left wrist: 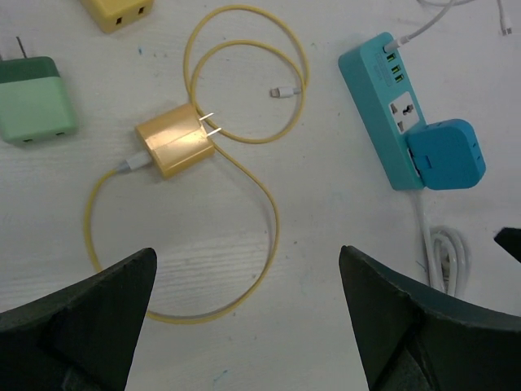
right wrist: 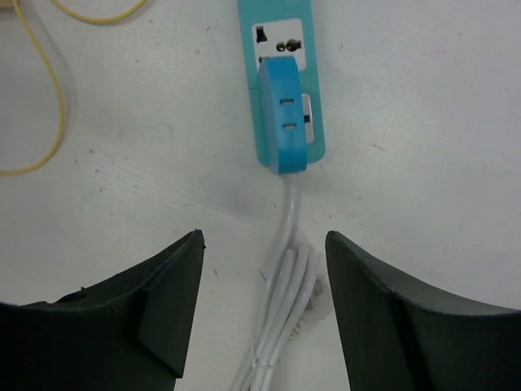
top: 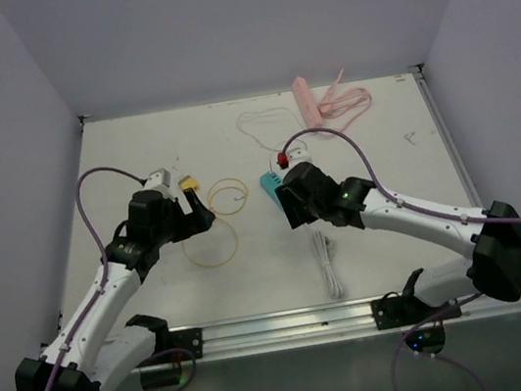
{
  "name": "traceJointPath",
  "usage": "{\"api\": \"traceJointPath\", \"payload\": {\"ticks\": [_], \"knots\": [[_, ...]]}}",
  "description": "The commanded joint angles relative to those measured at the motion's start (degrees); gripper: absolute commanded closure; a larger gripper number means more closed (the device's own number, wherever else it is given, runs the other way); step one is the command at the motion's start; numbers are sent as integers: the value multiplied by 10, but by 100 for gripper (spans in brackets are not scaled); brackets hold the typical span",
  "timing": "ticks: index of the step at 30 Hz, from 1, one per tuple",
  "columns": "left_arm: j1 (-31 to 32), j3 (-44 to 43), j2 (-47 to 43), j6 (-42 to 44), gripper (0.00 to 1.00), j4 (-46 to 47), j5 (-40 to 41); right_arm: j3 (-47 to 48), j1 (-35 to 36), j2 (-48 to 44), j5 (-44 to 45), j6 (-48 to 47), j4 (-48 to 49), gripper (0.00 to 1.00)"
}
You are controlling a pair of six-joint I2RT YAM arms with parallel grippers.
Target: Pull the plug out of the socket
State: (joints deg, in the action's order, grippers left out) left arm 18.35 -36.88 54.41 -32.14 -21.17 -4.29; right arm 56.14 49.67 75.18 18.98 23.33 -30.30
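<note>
A teal power strip [right wrist: 282, 49] lies on the white table, with a blue plug adapter [right wrist: 284, 114] seated in its near end. Both also show in the left wrist view, the strip [left wrist: 383, 98] and the plug [left wrist: 446, 153]. In the top view the strip [top: 269, 185] is mostly hidden under my right gripper [top: 293, 202]. My right gripper [right wrist: 264, 244] is open and empty, hovering above the strip's white bundled cord [right wrist: 285, 301], short of the plug. My left gripper [left wrist: 248, 269] is open and empty over a yellow cable loop [left wrist: 244, 212].
A yellow charger [left wrist: 172, 140] with its yellow cable lies left of the strip. A green charger [left wrist: 32, 98] and a yellow block [left wrist: 118, 11] lie at the left. A pink power strip [top: 307, 99] with pink cord sits at the back. White walls enclose the table.
</note>
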Motion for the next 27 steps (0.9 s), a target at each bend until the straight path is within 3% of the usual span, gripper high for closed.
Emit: {"api": "traceJointPath", "payload": {"ticks": [1, 8, 11, 18, 23, 27], "knots": [[15, 7, -25, -39, 3, 22, -19, 50, -25, 56, 22, -51, 40, 36], [15, 48, -85, -54, 3, 2, -25, 104, -55, 145, -12, -77, 58, 39], [15, 52, -82, -56, 3, 3, -31, 117, -62, 180, -26, -80, 62, 46], [15, 59, -54, -69, 3, 56, -60, 129, -63, 221, -36, -86, 65, 55], [25, 58, 4, -87, 3, 118, -87, 116, -63, 225, -42, -86, 67, 72], [41, 50, 62, -112, 4, 182, -95, 96, -63, 206, -65, -83, 70, 81]]}}
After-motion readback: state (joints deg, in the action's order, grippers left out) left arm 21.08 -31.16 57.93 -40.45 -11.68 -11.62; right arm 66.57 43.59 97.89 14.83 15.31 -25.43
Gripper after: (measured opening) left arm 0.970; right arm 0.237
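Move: The blue plug, seated in the near end of the teal socket strip, is about 7 cm ahead, 2 cm left and 7 cm below the right hand; the strip's middle lies roughly 3 cm beyond the plug and 1 cm further left. The white cable bundle lies some 9 cm back and 4 cm right of this hand, the yellow cable loop 11 cm ahead and 17 cm left. From the left hand, the plug is about 4 cm ahead and 22 cm right, 7 cm lower. The right hand runs forward about 6 cm, edging left, and as that reach levels off sinks some 6 cm with a slight tilt and roll of the wrist, its half-open fingers narrowing on the way until they pinch the blue plug from both sides. The left hand stays wide open, first drawing back a couple of centimetres, then easing right and down some 3 cm towards the strip and plug while rolling about 10 degrees, touching nothing. ##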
